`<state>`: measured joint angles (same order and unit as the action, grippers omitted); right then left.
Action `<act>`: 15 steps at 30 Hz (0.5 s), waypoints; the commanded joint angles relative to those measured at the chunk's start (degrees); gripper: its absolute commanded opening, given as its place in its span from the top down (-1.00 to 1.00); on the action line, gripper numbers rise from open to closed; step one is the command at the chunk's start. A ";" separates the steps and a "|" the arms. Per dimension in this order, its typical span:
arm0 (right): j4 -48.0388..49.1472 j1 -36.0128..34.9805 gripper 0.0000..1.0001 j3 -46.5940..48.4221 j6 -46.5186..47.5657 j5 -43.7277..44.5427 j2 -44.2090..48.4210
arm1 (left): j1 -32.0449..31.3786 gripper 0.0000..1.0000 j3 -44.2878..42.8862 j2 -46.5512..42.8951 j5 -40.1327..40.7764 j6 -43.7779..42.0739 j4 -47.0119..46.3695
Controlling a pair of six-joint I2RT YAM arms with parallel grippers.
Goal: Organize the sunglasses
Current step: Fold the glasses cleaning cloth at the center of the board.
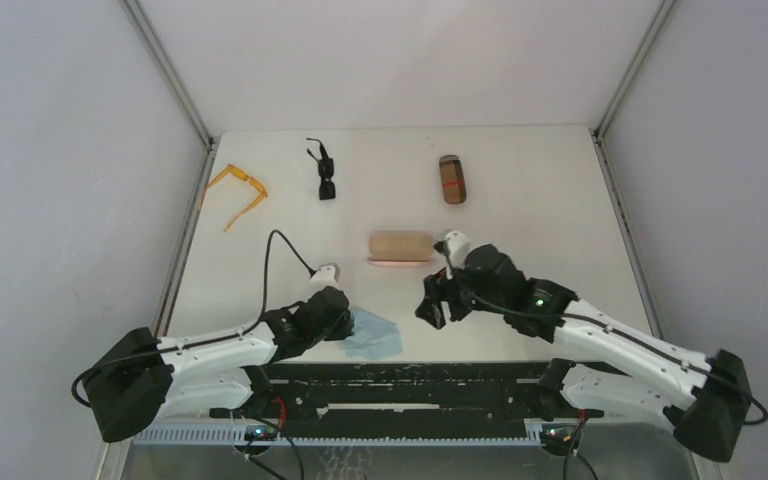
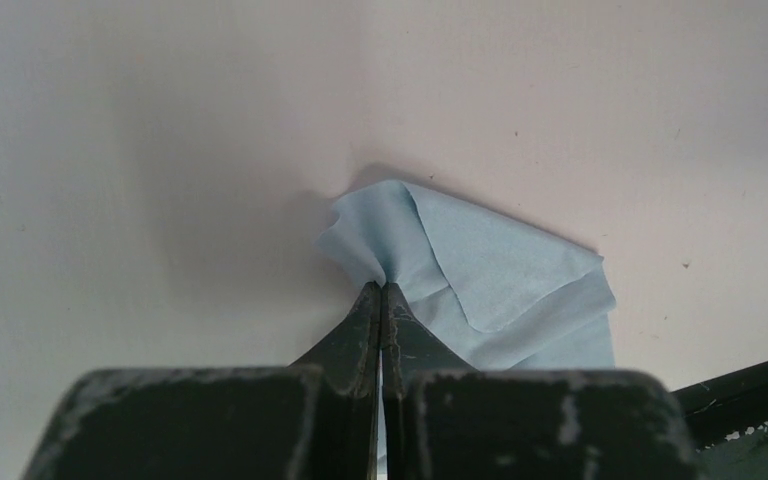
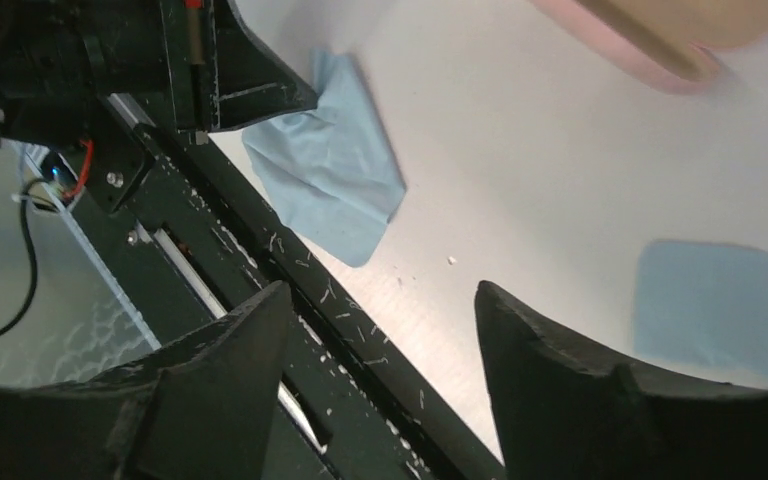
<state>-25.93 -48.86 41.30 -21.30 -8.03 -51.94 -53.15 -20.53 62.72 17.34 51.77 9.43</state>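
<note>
Two pairs of sunglasses lie at the far left of the table: the orange-framed pair (image 1: pixel 237 190) by the left edge, and the small black pair (image 1: pixel 325 175) to its right. Both grippers are far from them, near the front edge. My left gripper (image 1: pixel 345 322) (image 2: pixel 381 290) is shut, pinching a corner of a light-blue cloth (image 1: pixel 375 335) (image 2: pixel 490 270) (image 3: pixel 330 160) that rests on the table. My right gripper (image 1: pixel 432 305) (image 3: pixel 380 300) hovers just right of that cloth, jaws apart and nothing between them.
A pink-and-tan oblong case (image 1: pixel 400 248) (image 3: pixel 660 40) lies mid-table and a brown case (image 1: pixel 451 178) lies farther back. A second light-blue cloth (image 3: pixel 720 305) shows beside my right fingers. The black mounting rail (image 1: pixel 400 375) runs along the front edge.
</note>
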 commanded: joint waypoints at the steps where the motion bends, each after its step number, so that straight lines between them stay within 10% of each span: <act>1: 13.22 -7.12 -0.26 -0.11 8.27 5.44 -7.68 | -0.22 1.00 4.01 -2.09 -0.62 -1.75 -4.47; 15: 34.31 -15.14 0.09 2.90 9.07 3.34 -32.70 | -0.20 0.99 13.40 -9.32 -2.06 1.56 -12.56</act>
<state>1.08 -61.91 41.15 -12.93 -5.21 -80.88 -53.12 -10.17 54.46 16.62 52.29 -3.05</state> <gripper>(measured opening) 0.460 0.005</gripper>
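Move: The blue cleaning cloth lies near the front edge. From my right hand its middle is about 15 cm left, 1 cm back and some 15 cm down. My left fingers already pinch it near its far left corner, its middle some 4 cm right and 3 cm back of them, 1 cm lower. From my right hand the open pink case is about 19 cm ahead, 8 cm left, and the second cloth 10 cm ahead, 11 cm right, both on the table. I swing my right hand left and down over the table towards the loose right end of the pinched cloth, about 10 cm across and 8 cm lower, turning it some 15 degrees counter-clockwise while its fingers close to roughly half open. My left hand stays shut on the cloth at the table and only tilts about 10 degrees, its fingers pointing less steeply down. ##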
